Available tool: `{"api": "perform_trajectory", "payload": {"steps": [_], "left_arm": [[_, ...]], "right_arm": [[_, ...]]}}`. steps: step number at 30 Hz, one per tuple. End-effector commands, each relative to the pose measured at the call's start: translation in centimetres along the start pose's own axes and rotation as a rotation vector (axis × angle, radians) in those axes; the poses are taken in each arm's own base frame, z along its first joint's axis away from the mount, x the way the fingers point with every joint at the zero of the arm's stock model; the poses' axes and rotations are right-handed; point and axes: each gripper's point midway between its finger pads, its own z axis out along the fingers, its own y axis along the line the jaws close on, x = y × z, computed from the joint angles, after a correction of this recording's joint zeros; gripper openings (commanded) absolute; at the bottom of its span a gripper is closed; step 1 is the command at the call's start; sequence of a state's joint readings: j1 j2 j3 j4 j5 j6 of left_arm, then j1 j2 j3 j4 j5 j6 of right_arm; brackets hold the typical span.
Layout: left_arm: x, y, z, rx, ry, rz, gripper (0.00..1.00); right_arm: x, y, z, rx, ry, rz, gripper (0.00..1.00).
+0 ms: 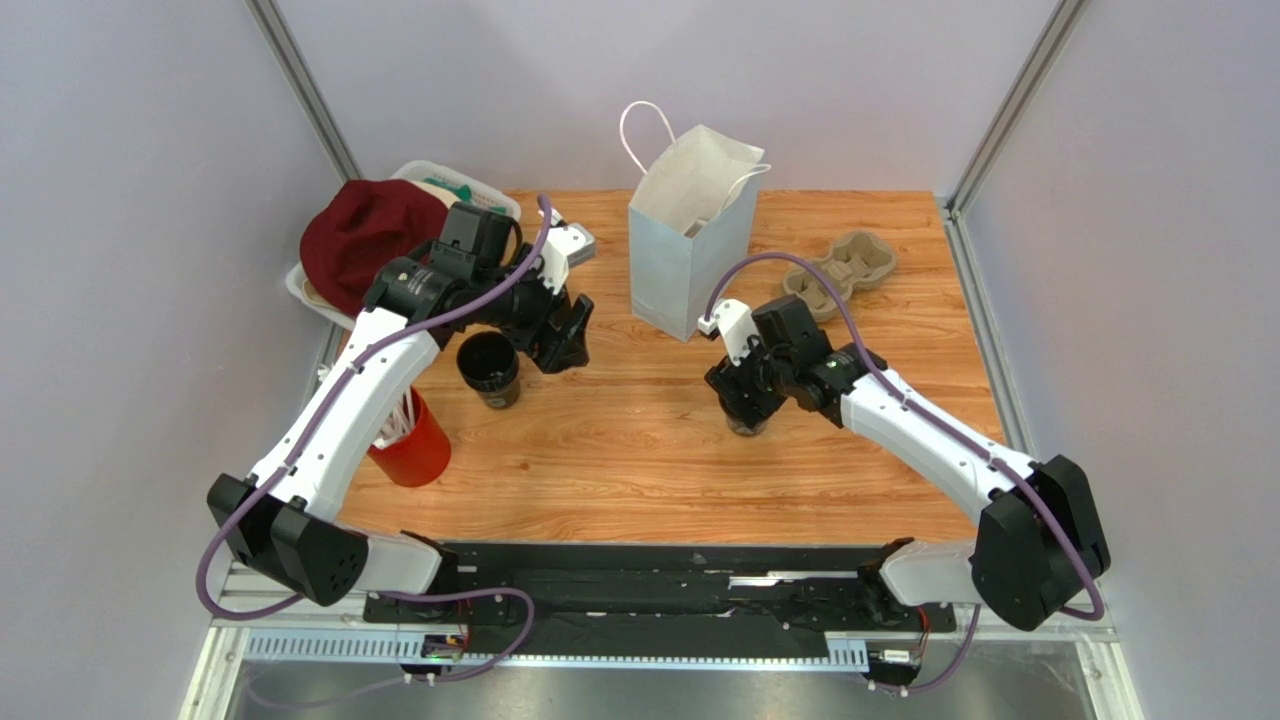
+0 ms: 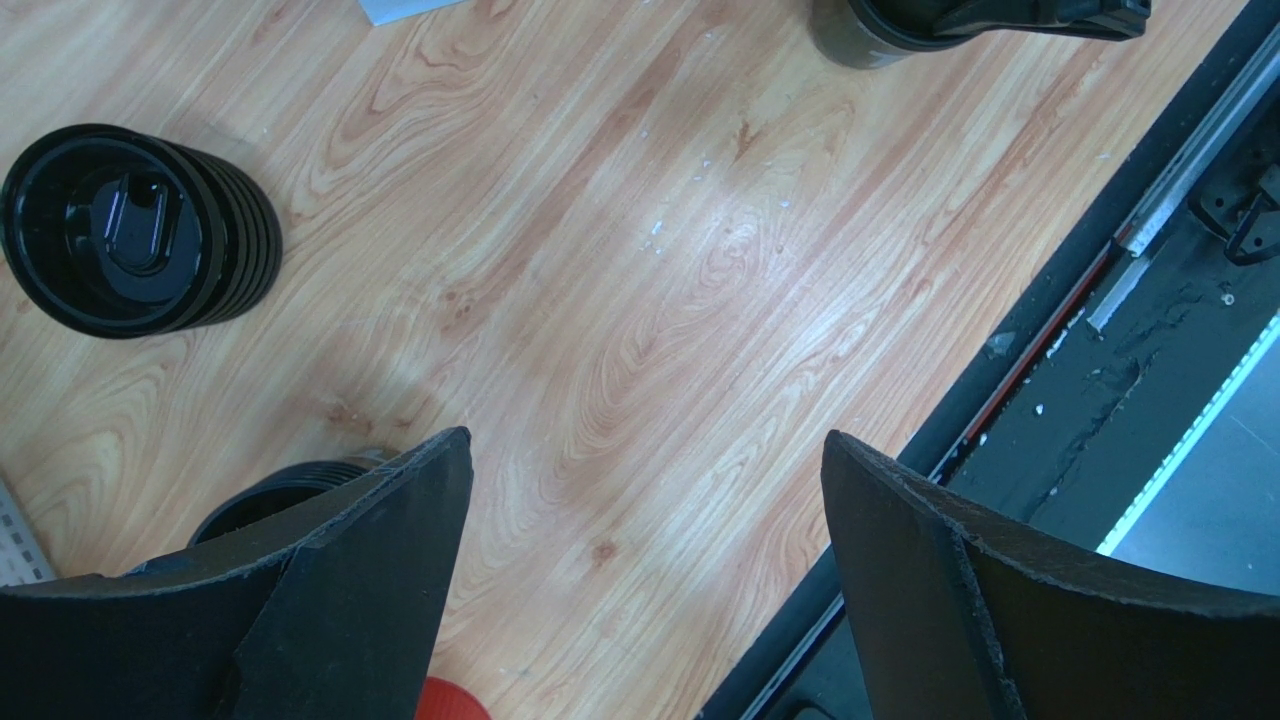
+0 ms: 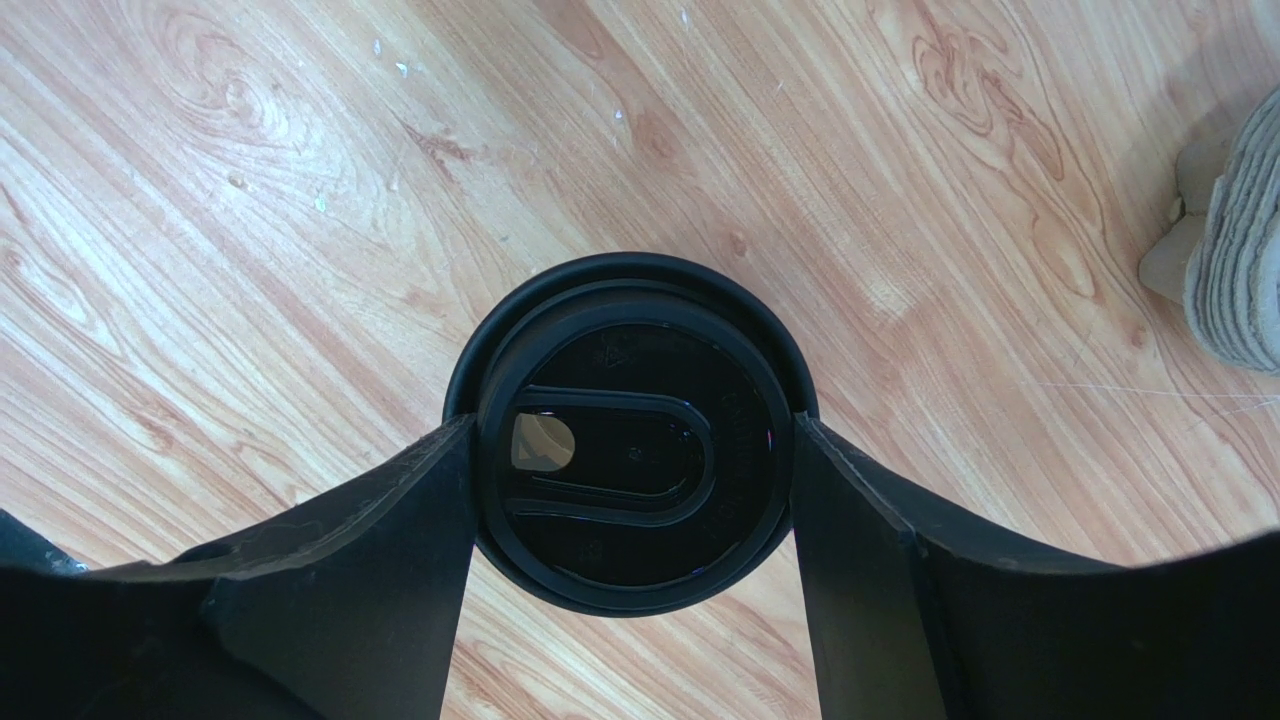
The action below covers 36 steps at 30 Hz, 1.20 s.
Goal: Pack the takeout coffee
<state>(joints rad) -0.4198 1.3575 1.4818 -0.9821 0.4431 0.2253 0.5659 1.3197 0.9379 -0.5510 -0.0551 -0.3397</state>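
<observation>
The takeout coffee (image 3: 631, 450), a small black cup with a black sip lid, stands on the wooden table (image 1: 631, 450). My right gripper (image 3: 634, 428) is shut on it, one finger pressed against each side of the lid. From above, that gripper (image 1: 744, 408) covers most of the cup (image 1: 744, 426). The pale-blue paper bag (image 1: 691, 248) stands open behind them. My left gripper (image 2: 646, 437) is open with only bare wood between its fingers. It hangs (image 1: 568, 342) just right of a second dark cup (image 1: 490, 368), which has no lid.
A stack of black lids (image 2: 138, 228) lies on the wood. A red cup (image 1: 413, 443) with white straws stands under the left arm. The grey pulp cup tray (image 1: 842, 273) is at the back right. A maroon cloth (image 1: 368, 233) lies over a white bin at the back left.
</observation>
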Motion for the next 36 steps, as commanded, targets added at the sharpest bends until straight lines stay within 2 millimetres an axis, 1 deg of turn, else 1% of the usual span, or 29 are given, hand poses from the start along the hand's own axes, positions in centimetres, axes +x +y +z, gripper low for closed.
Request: {"api": "perform_trajectory", "payload": {"steps": [1,2,5,6,8,9,12,15,20,24,31,33,34,35,36], "left_arm": [[-1.0,-0.1,-0.1,0.006,-0.036,-0.001,0.94],[-0.9,-0.1,-0.1,0.008,-0.033,-0.003,0.94],[-0.9,0.0,0.0,0.008,-0.030,-0.004,0.94],[-0.9,0.0,0.0,0.008,-0.029,-0.005,0.94],[-1.0,-0.1,-0.2,0.005,-0.034,-0.002,0.94],[-0.9,-0.1,-0.1,0.007,-0.033,-0.004,0.94],[-1.0,-0.1,-0.2,0.004,-0.039,0.001,0.94],[-0.9,-0.1,-0.3,0.002,-0.038,-0.002,0.94],[-0.9,-0.1,-0.2,0.006,-0.036,-0.003,0.94],[-0.9,-0.1,-0.2,0.003,-0.035,-0.003,0.94],[-0.8,0.0,0.0,0.005,-0.028,-0.008,0.94],[-0.8,-0.1,0.1,0.009,-0.028,-0.006,0.94],[-0.8,-0.1,0.1,0.011,-0.028,-0.009,0.94],[-0.8,-0.1,0.2,0.015,-0.026,-0.010,0.94],[-0.7,-0.1,0.3,0.017,-0.024,-0.010,0.94]], "right_arm": [[-0.8,0.0,-0.1,-0.008,-0.037,0.015,0.43],[-0.8,-0.1,-0.1,-0.008,-0.038,0.016,0.44],[-0.7,-0.2,-0.2,-0.006,-0.037,0.022,0.60],[-0.6,-0.2,-0.2,-0.009,-0.036,0.022,0.71],[-0.8,-0.3,-0.4,-0.009,-0.044,0.022,0.79],[-0.9,-0.3,-0.6,-0.008,-0.050,0.019,0.85],[-1.2,-0.6,-1.0,0.009,-0.067,0.018,0.91],[-1.5,-0.9,-1.4,0.020,-0.085,0.020,0.95],[-1.7,-1.0,-1.7,0.023,-0.096,0.024,0.95],[-1.8,-0.7,-2.1,0.006,-0.100,0.016,0.95],[-1.1,-1.1,-1.4,0.037,-0.088,0.009,0.96],[-1.3,-1.2,-1.4,0.044,-0.098,0.005,0.96],[-1.0,-1.3,-1.3,0.051,-0.093,-0.005,0.97],[-1.3,-1.3,-1.3,0.059,-0.106,-0.021,0.97],[-1.2,-1.6,-1.4,0.087,-0.109,-0.032,0.97]]}}
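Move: The lidded cup stands on the table between the right hand's fingers, centred under the hand point with its middle about 3 cm below. From that hand, the cardboard cup carrier lies roughly 18 cm ahead and 11 cm right, some 5 cm lower, and the paper bag about 18 cm ahead and 6 cm left, its middle some 4 cm higher. For the idle left hand, the same cup is about 20 cm to the right, roughly level forward and some 18 cm lower. After a brief hold, the right hand opens its fingers from their grip on the sides of the lidded cup to nearly full width, letting the cup go and clearing the lid on the finger towards the cup carrier, while the opposite finger stays close against the rim. As they open it rises straight up about 1 cm and drifts around half a centimetre to the right, then starts back down by about half a centimetre, fingers wide and still around the lid, the wrist hardly turning. ##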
